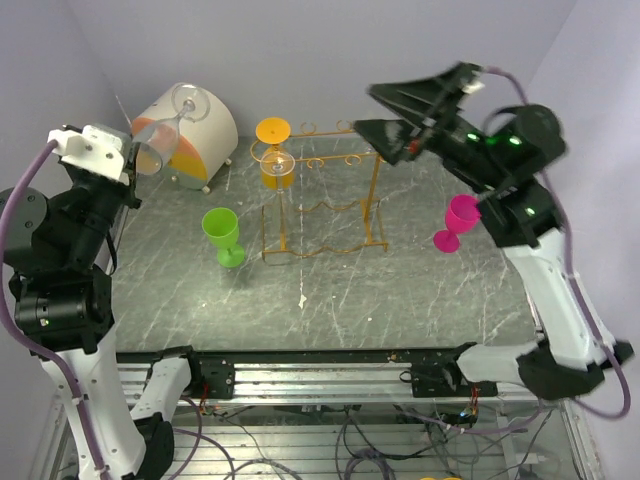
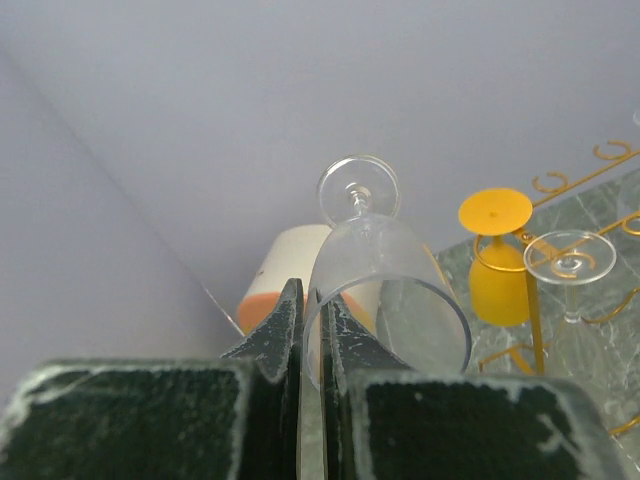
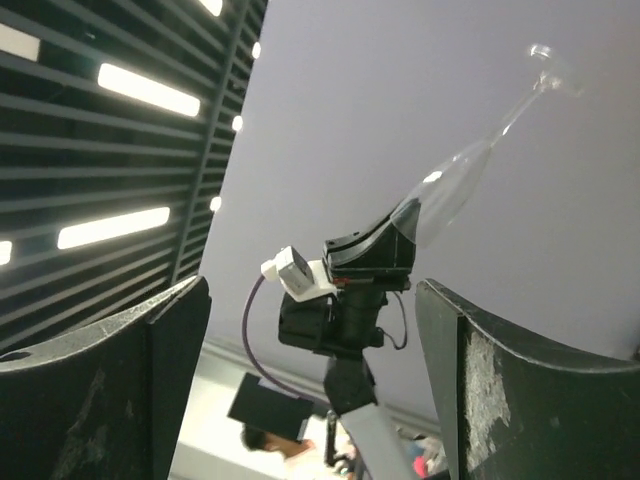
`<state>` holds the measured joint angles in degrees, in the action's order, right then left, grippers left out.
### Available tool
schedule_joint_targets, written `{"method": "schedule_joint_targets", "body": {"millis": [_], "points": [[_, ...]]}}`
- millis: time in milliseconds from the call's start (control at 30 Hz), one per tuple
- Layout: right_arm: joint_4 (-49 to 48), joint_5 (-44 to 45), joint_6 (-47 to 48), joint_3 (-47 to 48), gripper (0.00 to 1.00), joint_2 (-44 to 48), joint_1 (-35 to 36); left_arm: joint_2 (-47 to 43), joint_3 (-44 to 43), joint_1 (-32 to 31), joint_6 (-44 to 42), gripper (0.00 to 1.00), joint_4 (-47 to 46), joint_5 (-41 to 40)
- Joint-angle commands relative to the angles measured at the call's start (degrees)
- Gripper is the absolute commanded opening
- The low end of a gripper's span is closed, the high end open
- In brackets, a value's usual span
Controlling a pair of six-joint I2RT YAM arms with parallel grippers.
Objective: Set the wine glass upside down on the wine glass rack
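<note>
My left gripper (image 1: 140, 152) (image 2: 312, 297) is shut on the rim of a clear wine glass (image 1: 166, 133) (image 2: 380, 250), one finger inside the bowl and one outside. It holds the glass raised at the back left, tilted, with the foot pointing up and away. The right wrist view shows this wine glass (image 3: 455, 185) sticking up from the left gripper (image 3: 372, 250). The orange-gold wire wine glass rack (image 1: 376, 190) (image 2: 532, 310) stands at the middle back. My right gripper (image 1: 366, 108) (image 3: 312, 290) is open, high above the rack's right end, with nothing between its fingers.
An orange glass (image 1: 274, 150) (image 2: 497, 270) and a clear glass (image 1: 279, 164) (image 2: 570, 258) hang upside down at the rack's left end. A green glass (image 1: 222, 235) stands left of the rack, a pink glass (image 1: 458, 222) to its right. A white-and-orange drum (image 1: 200, 135) lies at the back left.
</note>
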<state>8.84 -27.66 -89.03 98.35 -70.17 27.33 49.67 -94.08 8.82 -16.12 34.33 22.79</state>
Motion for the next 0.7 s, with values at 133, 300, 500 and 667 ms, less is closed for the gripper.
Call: {"method": "schedule_joint_targets", "body": {"millis": [133,300,500,667], "points": [[9.6,16.7,4.4,18.7,0.78,-21.0,17.9,-0.5,-2.4,1.3,2.9,0.07,-8.2,3.4],[6.2,18.3,2.3,23.1,0.65,-28.4,20.2,-1.0,-2.7,1.9,3.3,0.07,-8.4,4.8],[4.2,19.4,2.2,30.5,0.64,-36.0,22.8,-1.5,-2.5,2.2,3.1,0.07,-8.7,5.8],[2.3,19.6,0.1,35.1,0.63,-40.8,24.4,-1.5,-2.3,2.3,3.4,0.07,-8.7,7.0]]}}
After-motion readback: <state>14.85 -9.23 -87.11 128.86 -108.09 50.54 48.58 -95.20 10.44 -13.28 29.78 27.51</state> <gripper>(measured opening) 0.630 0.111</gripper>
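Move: My left hand already grips the clear wine glass by the rim side of its bowl; its stem reaches out about 12 cm ahead of that hand, 4 cm right and 3 cm higher. From my open right hand the stem is some 28 cm left, 8 cm ahead and 4 cm lower. The rack's middle stands about 10 cm ahead, 6 cm left and 42 cm below my right hand; its orange glass is 14 cm ahead, 15 cm left, 32 cm lower. I sweep my right hand some 22 cm left, high over the rack, towards the stem and foot of the wine glass, going about 7 cm forward and dipping as much, slowing at the end. Its fingers narrow from wide open to roughly two-thirds, still clear of the glass. My left hand keeps its grip and lifts the glass about 3 cm, tilting slightly up. ##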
